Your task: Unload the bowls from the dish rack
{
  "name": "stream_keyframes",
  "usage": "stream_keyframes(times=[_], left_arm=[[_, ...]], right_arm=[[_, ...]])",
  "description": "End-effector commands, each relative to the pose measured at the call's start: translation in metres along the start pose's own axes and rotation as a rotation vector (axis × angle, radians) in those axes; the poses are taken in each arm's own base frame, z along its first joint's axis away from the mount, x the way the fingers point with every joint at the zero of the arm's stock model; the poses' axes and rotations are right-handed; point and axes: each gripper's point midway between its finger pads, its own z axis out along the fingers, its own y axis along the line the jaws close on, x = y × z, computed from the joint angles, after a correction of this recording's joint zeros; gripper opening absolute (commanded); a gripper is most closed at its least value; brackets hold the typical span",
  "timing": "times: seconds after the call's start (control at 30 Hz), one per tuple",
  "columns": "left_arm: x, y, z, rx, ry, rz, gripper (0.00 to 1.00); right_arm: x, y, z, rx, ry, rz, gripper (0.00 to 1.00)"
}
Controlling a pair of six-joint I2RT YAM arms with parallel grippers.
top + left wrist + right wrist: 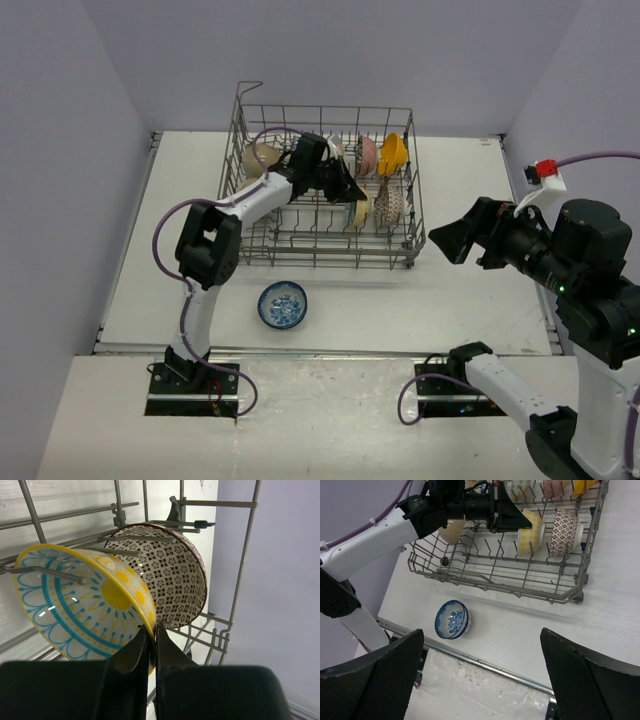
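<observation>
The grey wire dish rack [330, 262] stands at the back of the table. My left gripper [154, 627] reaches into it and is shut on the rim of a yellow bowl with blue and yellow patterns [80, 610], which stands on edge between the tines. Just to the right of it leans a brown-patterned bowl [175, 575]. From above, the left gripper [355, 195] is at the yellow bowl [362, 211]. A beige bowl [260, 157], a pink one [368, 152] and an orange-yellow one [393, 153] stand in the back row. My right gripper [445, 245] hovers open, right of the rack.
A blue-and-white bowl [282, 304] sits on the table in front of the rack, also visible in the right wrist view [452, 620]. The table's metal front edge [510, 672] runs below it. Walls close in at the back and both sides.
</observation>
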Motion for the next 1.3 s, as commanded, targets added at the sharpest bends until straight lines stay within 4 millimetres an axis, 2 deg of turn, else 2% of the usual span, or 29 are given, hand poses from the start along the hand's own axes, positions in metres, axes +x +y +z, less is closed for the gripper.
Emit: stream_keyframes(times=[0.0, 0.23, 0.43, 0.57, 0.67, 0.73, 0.8, 0.83, 0.9, 0.93, 1.0, 1.07, 1.1, 1.13, 1.17, 1.2, 1.23, 1.27], left_arm=[[-0.017, -0.065, -0.027, 0.196, -0.053, 0.072, 0.00], [-0.028, -0.108, -0.060, 0.333, -0.081, 0.090, 0.00], [-0.028, -0.125, -0.078, 0.400, -0.080, 0.083, 0.00], [-0.025, -0.127, -0.085, 0.427, -0.081, 0.062, 0.00], [-0.024, -0.136, -0.094, 0.452, -0.090, 0.071, 0.00], [-0.028, -0.151, -0.105, 0.473, -0.113, 0.112, 0.00], [-0.031, -0.156, -0.111, 0.431, -0.128, 0.130, 0.00], [-0.038, -0.162, -0.117, 0.411, -0.175, 0.193, 0.00], [-0.047, -0.173, -0.134, 0.350, -0.232, 0.251, 0.00], [-0.052, -0.187, -0.147, 0.349, -0.273, 0.286, 0.00], [-0.056, -0.185, -0.163, 0.260, -0.334, 0.334, 0.00], [-0.050, -0.187, -0.180, 0.177, -0.363, 0.370, 0.00], [-0.046, -0.192, -0.196, 0.146, -0.401, 0.438, 0.00], [-0.043, -0.193, -0.201, 0.090, -0.440, 0.460, 0.00], [-0.032, -0.185, -0.207, 0.023, -0.424, 0.471, 0.00], [-0.029, -0.185, -0.227, -0.044, -0.480, 0.520, 0.00], [-0.010, -0.187, -0.227, -0.077, -0.467, 0.551, 0.00], [0.009, -0.174, -0.232, -0.152, -0.431, 0.561, 0.00]], right_arm=[[-0.008, 0.008, -0.004, -0.034, -0.020, -0.031, 0.99], [-0.013, 0.010, -0.007, -0.040, -0.044, -0.038, 0.99], [-0.016, 0.012, -0.007, -0.045, -0.054, -0.036, 0.99], [-0.016, 0.013, -0.007, -0.049, -0.059, -0.030, 0.99], [-0.015, 0.012, -0.006, -0.050, -0.060, -0.024, 0.99], [-0.016, 0.013, -0.007, -0.055, -0.066, -0.023, 0.99], [-0.015, 0.013, -0.006, -0.056, -0.064, -0.018, 0.99], [-0.014, 0.013, -0.006, -0.056, -0.064, -0.017, 0.99], [-0.014, 0.013, -0.007, -0.058, -0.065, -0.014, 0.99], [-0.014, 0.013, -0.007, -0.058, -0.066, -0.014, 0.99], [-0.015, 0.013, -0.007, -0.057, -0.070, -0.015, 0.99], [-0.016, 0.013, -0.008, -0.057, -0.077, -0.015, 0.99], [-0.016, 0.013, -0.009, -0.053, -0.080, -0.015, 0.99], [-0.017, 0.012, -0.009, -0.049, -0.082, -0.015, 0.99], [-0.018, 0.012, -0.009, -0.046, -0.085, -0.014, 0.99], [-0.017, 0.011, -0.008, -0.042, -0.081, -0.015, 0.99], [-0.018, 0.009, -0.007, -0.030, -0.083, -0.020, 0.99], [-0.018, 0.007, -0.006, -0.022, -0.080, -0.020, 0.99]])
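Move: In the rack, the left fingers already pinch the rim of the yellow-rimmed bowl. The stacked blue bowls, where it would go, stand about 23 cm back, 18 cm left and 12 cm below this hand. The brown-patterned bowl is level with it, 7 cm right; the floral bowl 12 cm ahead, 5 cm left; the pink bowl 12 cm ahead, 3 cm right, all some 5 cm lower. From the right hand the stack lies 33 cm left, 3 cm ahead, 38 cm down. Lifting the yellow-rimmed bowl out of the rack, the left hand starts slowly and then climbs almost straight up, about 24 cm in all, drifting some 6 cm left and 4 cm back only near the end. The shut fingers keep their pinch on the rim while the wrist tilts, ending turned about 30 degrees. ##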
